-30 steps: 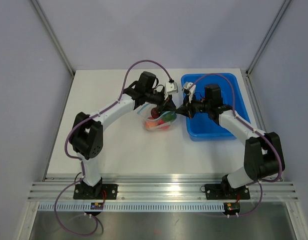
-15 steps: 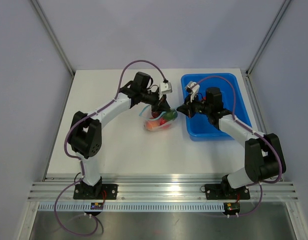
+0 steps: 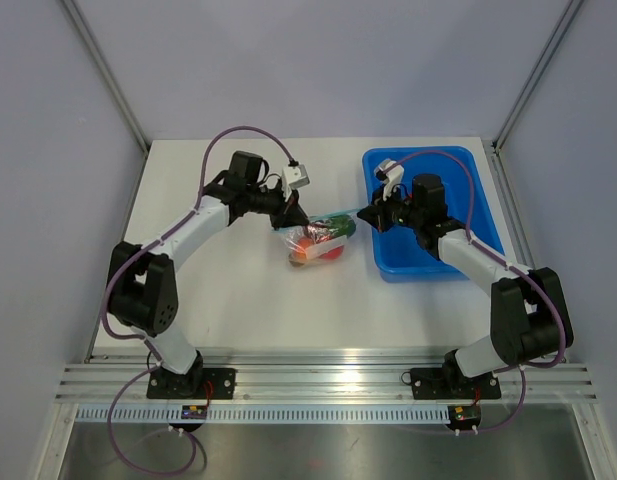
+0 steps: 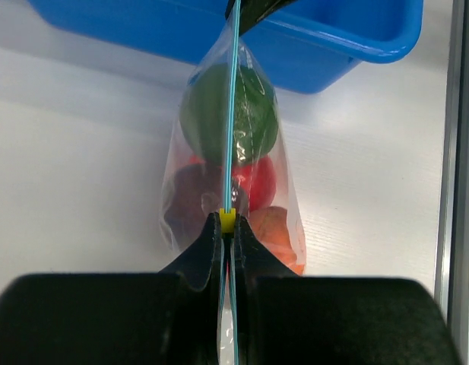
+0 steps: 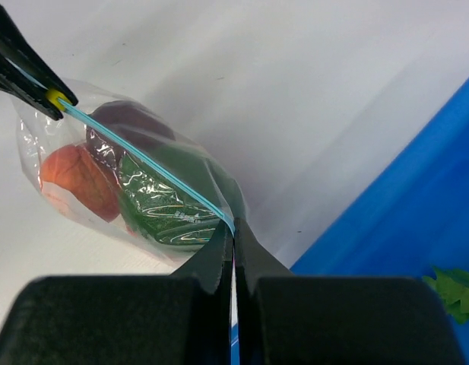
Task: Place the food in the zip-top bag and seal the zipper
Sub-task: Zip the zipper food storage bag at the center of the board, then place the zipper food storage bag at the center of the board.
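Observation:
The clear zip-top bag (image 3: 316, 241) hangs between my two grippers just above the table, left of the blue tray. It holds the food: a green round (image 4: 228, 114), red rounds (image 4: 257, 182) and an orange piece (image 5: 74, 179). The teal zipper (image 5: 143, 169) runs straight and taut from one gripper to the other. My left gripper (image 4: 227, 226) is shut partway along the zipper, at a small yellow slider (image 4: 227, 220). My right gripper (image 5: 233, 232) is shut on the zipper's right end. In the top view the left gripper (image 3: 291, 217) and right gripper (image 3: 364, 214) face each other.
The blue tray (image 3: 458, 265) stands at the right of the table, right behind my right gripper. A small green leafy toy (image 5: 454, 293) lies in the tray. Metal rails run along the table's near edge (image 3: 328, 385).
My left gripper has slid left along the zipper, from near the right gripper toward the bag's left end. The bag is now stretched taut between both grippers. The right gripper has barely moved.

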You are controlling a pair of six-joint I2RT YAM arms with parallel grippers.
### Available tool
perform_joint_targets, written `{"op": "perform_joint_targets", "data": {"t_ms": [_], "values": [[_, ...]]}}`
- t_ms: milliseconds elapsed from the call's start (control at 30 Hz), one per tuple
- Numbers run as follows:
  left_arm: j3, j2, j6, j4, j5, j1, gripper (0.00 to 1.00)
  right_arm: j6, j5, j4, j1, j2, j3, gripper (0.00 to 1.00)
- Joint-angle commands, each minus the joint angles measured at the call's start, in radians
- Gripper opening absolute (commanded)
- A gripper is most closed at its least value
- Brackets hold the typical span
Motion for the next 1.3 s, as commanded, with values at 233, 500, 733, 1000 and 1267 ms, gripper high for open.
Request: {"op": "perform_joint_targets", "data": {"t_ms": [233, 500, 733, 1000, 1267], "values": [[-0.148, -0.143, -0.057, 0.018, -0.096, 0.099, 0.00, 0.027, 0.169, 0.067, -0.033, -0.020, 0.023, 0.00], [-0.200, -0.220, -0.100, 0.049, -0.111, 0.178, 0.00, 0.096, 0.169, 0.129, -0.036, 0.007, 0.021, 0.00], [-0.231, -0.266, -0.094, 0.046, -0.111, 0.219, 0.00, 0.119, 0.142, 0.173, -0.036, 0.032, 0.026, 0.00], [-0.192, -0.245, -0.105, 0.075, -0.102, 0.283, 0.00, 0.122, 0.122, 0.199, -0.034, 0.098, 0.099, 0.00], [0.009, -0.116, -0.183, 0.138, -0.090, 0.283, 0.00, 0.256, -0.077, 0.168, -0.021, 0.279, 0.404, 0.05]]}}
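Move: The left gripper holds the yellow slider partway along the zipper; the zipper's still-open left end lies about 7 cm to its left and some 2 cm back, nearly at its height. Below it by roughly 8 cm, the orange fruit sits about 4 cm back and 2 cm right, the green fruit some 9 cm right and 1 cm ahead. From the right gripper, pinching the right end, that left end is about 19 cm left and 4 cm back; the blue bin's middle is 19 cm right, level with it and 9 cm below. Keep the left gripper shut on the slider and drag it left along the zipper to its left end, about 10 cm overall, turning the hand some 20 degrees counter-clockwise. Hold the right end pinched with the right gripper, letting it creep forward only slightly; finish by carrying both hands forward and up, the right hand also easing a little left. ##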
